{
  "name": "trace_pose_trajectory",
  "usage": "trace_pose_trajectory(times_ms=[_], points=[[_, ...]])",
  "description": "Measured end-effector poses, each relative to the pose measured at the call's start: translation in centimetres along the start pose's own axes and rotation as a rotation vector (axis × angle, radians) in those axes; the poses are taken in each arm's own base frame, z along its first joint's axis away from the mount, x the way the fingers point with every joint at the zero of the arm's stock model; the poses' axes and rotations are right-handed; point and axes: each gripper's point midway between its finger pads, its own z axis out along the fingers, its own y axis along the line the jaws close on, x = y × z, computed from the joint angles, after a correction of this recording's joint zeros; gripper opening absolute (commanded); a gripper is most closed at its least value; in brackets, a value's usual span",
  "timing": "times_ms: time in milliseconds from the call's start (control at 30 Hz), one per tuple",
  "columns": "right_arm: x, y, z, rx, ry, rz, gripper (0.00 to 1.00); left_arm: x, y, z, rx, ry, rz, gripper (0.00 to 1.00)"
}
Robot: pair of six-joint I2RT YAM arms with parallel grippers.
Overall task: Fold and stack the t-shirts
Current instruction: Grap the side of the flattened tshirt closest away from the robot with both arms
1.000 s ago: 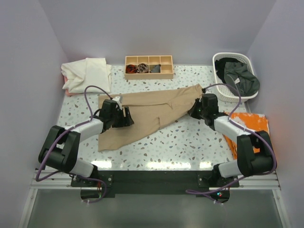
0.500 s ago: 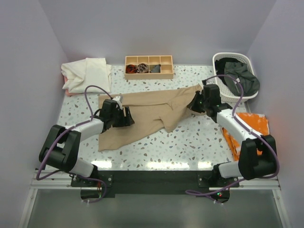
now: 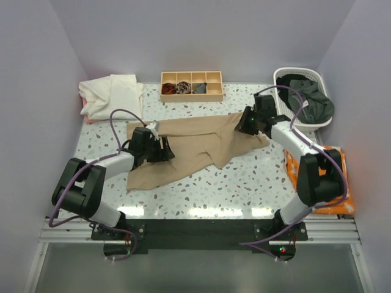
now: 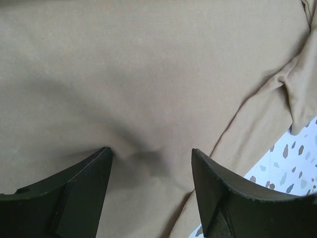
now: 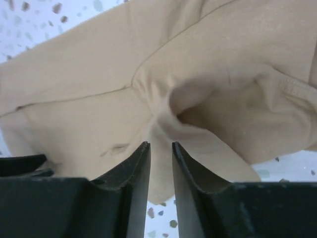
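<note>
A tan-beige t-shirt (image 3: 195,140) lies spread and rumpled across the middle of the table. My left gripper (image 3: 164,149) rests on its left part; in the left wrist view it (image 4: 151,154) stands open, both fingertips pressed on the tan cloth (image 4: 148,74). My right gripper (image 3: 245,124) sits over the shirt's right end. In the right wrist view it (image 5: 159,147) is open by a narrow gap, with a raised fold of the tan shirt (image 5: 168,121) just ahead of the tips. A cream-white t-shirt (image 3: 113,94) lies at the back left. Dark t-shirts (image 3: 308,101) fill the basket.
A white basket (image 3: 284,74) stands at the back right. A wooden divided tray (image 3: 191,93) with small dark items sits at the back centre. An orange cloth (image 3: 330,159) lies by the right wall, under the right arm.
My right gripper has moved back and left, and its jaws have parted from shut. The left gripper has stayed in place.
</note>
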Motion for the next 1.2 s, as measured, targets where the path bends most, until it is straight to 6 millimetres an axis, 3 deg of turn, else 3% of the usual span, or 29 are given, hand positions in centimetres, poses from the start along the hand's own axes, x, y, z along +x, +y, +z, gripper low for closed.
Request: trace_pose_trajectory(times_ms=[133, 200, 333, 567, 667, 867, 1200], points=[[2.0, -1.9, 3.8, 0.048, 0.09, -0.013, 0.39, -0.1, -0.1, 0.1, 0.007, -0.002, 0.002, 0.7], [3.2, -3.2, 4.6, 0.086, 0.118, -0.029, 0.43, -0.1, -0.1, 0.1, 0.007, -0.003, 0.002, 0.7], [3.6, -4.7, 3.1, 0.134, 0.078, -0.073, 0.47, -0.1, -0.1, 0.1, 0.007, -0.003, 0.002, 0.7], [0.6, -4.5, -1.4, 0.157, -0.096, -0.13, 0.48, -0.5, -0.4, 0.6, 0.019, -0.006, 0.005, 0.69], [0.7, -5.1, -1.3, 0.181, -0.097, -0.134, 0.48, -0.5, -0.5, 0.7, 0.022, -0.006, 0.007, 0.69], [2.9, -7.1, -0.4, 0.235, -0.036, -0.129, 0.47, -0.5, -0.5, 0.7, 0.022, -0.005, 0.007, 0.7], [4.4, -8.3, 0.3, 0.26, 0.007, -0.107, 0.47, -0.5, -0.5, 0.7, 0.021, -0.006, 0.008, 0.7]])
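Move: The shirt's near flap, just beneath my right hand, is what it heads for: about 6 cm back, 5 cm to the right and some 11 cm below. The sleeve end lies about 12 cm to my right hand's right and 2 cm back, the laundry basket some 24 cm right and 14 cm ahead. From my left hand that flap is about 28 cm to the right, roughly level fore and aft, a couple of centimetres lower. With its fingers already parting, I drop my right hand about 7 cm towards the shirt, then lift it most of the way back while swinging right, and sink again about 5 cm, right and backward, to just above the near flap. The gripper opens to half and rolls some 15 degrees, left side down. My left hand stays low with its fingertips on the cloth, creeping barely a centimetre. ##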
